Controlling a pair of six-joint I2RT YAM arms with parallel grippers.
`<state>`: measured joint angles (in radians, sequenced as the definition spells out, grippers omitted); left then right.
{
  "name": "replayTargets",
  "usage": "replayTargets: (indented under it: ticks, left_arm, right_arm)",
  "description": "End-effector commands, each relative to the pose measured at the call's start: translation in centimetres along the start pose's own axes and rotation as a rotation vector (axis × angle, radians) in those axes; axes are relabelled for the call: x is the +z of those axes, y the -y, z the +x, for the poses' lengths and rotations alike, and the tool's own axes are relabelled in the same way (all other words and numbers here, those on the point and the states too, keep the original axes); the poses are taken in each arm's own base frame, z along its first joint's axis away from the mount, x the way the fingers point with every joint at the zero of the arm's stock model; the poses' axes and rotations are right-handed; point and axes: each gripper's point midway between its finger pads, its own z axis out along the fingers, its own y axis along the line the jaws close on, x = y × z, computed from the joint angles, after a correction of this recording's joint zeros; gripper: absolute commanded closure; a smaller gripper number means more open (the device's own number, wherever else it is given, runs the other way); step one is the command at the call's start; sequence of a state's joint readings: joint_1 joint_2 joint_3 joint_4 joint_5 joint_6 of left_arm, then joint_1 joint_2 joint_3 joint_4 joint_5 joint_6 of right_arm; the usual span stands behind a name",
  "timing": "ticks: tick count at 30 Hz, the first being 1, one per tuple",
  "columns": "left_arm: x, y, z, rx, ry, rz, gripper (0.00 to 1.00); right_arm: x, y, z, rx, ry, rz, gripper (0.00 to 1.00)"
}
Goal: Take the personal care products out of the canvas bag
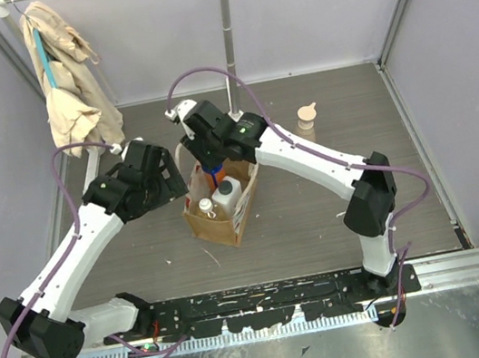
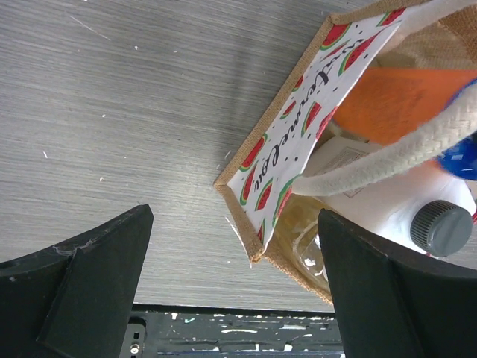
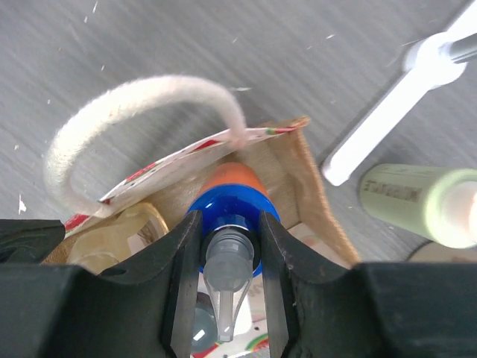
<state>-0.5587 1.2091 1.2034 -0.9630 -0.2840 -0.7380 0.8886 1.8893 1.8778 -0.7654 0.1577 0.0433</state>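
The canvas bag [image 1: 228,222] stands upright mid-table, with a watermelon-print lining [image 2: 279,160] and cream handles [image 3: 127,119]. My right gripper [image 1: 209,158] reaches into it from above and is shut [image 3: 227,268] on the blue cap [image 3: 231,212] of the orange-and-blue bottle [image 2: 395,101]. The white dark-capped bottle [image 1: 226,192] and the small amber bottle [image 1: 206,208] stand inside the bag. The olive-green bottle [image 1: 307,118] stands on the table at the back right. My left gripper [image 1: 166,177] is open [image 2: 235,291] astride the bag's near corner, one finger over the bag's opening. A tan pump-top bottle shows.
A clothes rack with a beige garment [image 1: 66,79] stands at the back left, its pole [image 1: 227,25] behind the bag and its white foot [image 3: 387,127] near the green bottle [image 3: 417,198]. A black rail [image 1: 269,298] runs along the near edge.
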Motion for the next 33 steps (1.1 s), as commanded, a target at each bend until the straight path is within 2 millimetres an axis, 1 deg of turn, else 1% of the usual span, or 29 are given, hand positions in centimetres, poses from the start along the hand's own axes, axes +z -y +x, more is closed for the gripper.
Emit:
replayTargets:
  ticks: [1,7,11,13,15,19,22,25,27,33]
  left_arm:
    - [0.8,0.3,0.6,-0.014,-0.02,0.012,0.0]
    - [1.3,0.2,1.2,-0.015,-0.035,0.012,0.01]
    - [1.6,0.5,1.7,-0.023,-0.054,0.027,0.02]
    - [1.8,0.5,2.0,-0.027,-0.062,0.031,0.02]
    - [1.9,0.6,2.2,-0.029,-0.069,0.034,0.02]
    - [1.9,0.6,2.4,-0.031,-0.076,0.038,0.03]
    - [1.9,0.8,2.4,-0.032,-0.078,0.042,0.03]
    - [2.0,0.9,2.4,-0.031,-0.084,0.049,0.04]
    - [2.1,1.0,2.5,-0.032,-0.088,0.047,0.04]
    - [2.5,1.2,2.9,-0.036,-0.109,0.054,0.05]
  right_arm:
    - [-9.6,4.0,-8.9,0.128,0.33,0.132,0.82]
    - [-16.2,7.5,-11.2,0.218,0.478,0.251,0.83]
    - [-20.6,10.5,-11.5,0.258,0.55,0.375,0.83]
    - [-22.0,11.8,-11.2,0.272,0.568,0.416,0.83]
    - [-22.7,13.1,-10.6,0.289,0.568,0.447,0.83]
    - [-22.8,14.9,-9.0,0.337,0.551,0.459,0.84]
    - [-22.1,16.1,-7.4,0.371,0.519,0.465,0.84]
    - [-21.0,17.5,-5.2,0.404,0.474,0.499,0.84]
    - [-20.1,18.0,-3.7,0.412,0.445,0.517,0.84]
    - [-16.7,20.0,1.3,0.465,0.372,0.571,0.84]
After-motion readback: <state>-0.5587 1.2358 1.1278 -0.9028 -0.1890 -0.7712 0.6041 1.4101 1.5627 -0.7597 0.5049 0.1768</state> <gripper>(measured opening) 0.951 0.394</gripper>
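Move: Between the right fingers, already partly raised inside the bag, hangs the orange bottle with the blue collar. Its free spot of table lies some 22 cm to the right, about 3 cm ahead and 21 cm below. The tan bottle stands about 25 cm right and 8 cm ahead, the green bottle 16 cm right and 11 cm ahead; the white bottle in the bag is 3 cm right and 6 cm back. From the left hand, the spot is roughly 31 cm right, 10 cm ahead. Keeping its pinch on the top of the orange bottle, the right hand lifts it some 20 cm up out of the bag while swinging right, then sinks about 11 cm towards the free table just nearer than the tan bottle, some 22 cm right in all. The wrist turns clockwise some 35 degrees. The open left hand eases down about 3 cm by the bag's left side. ##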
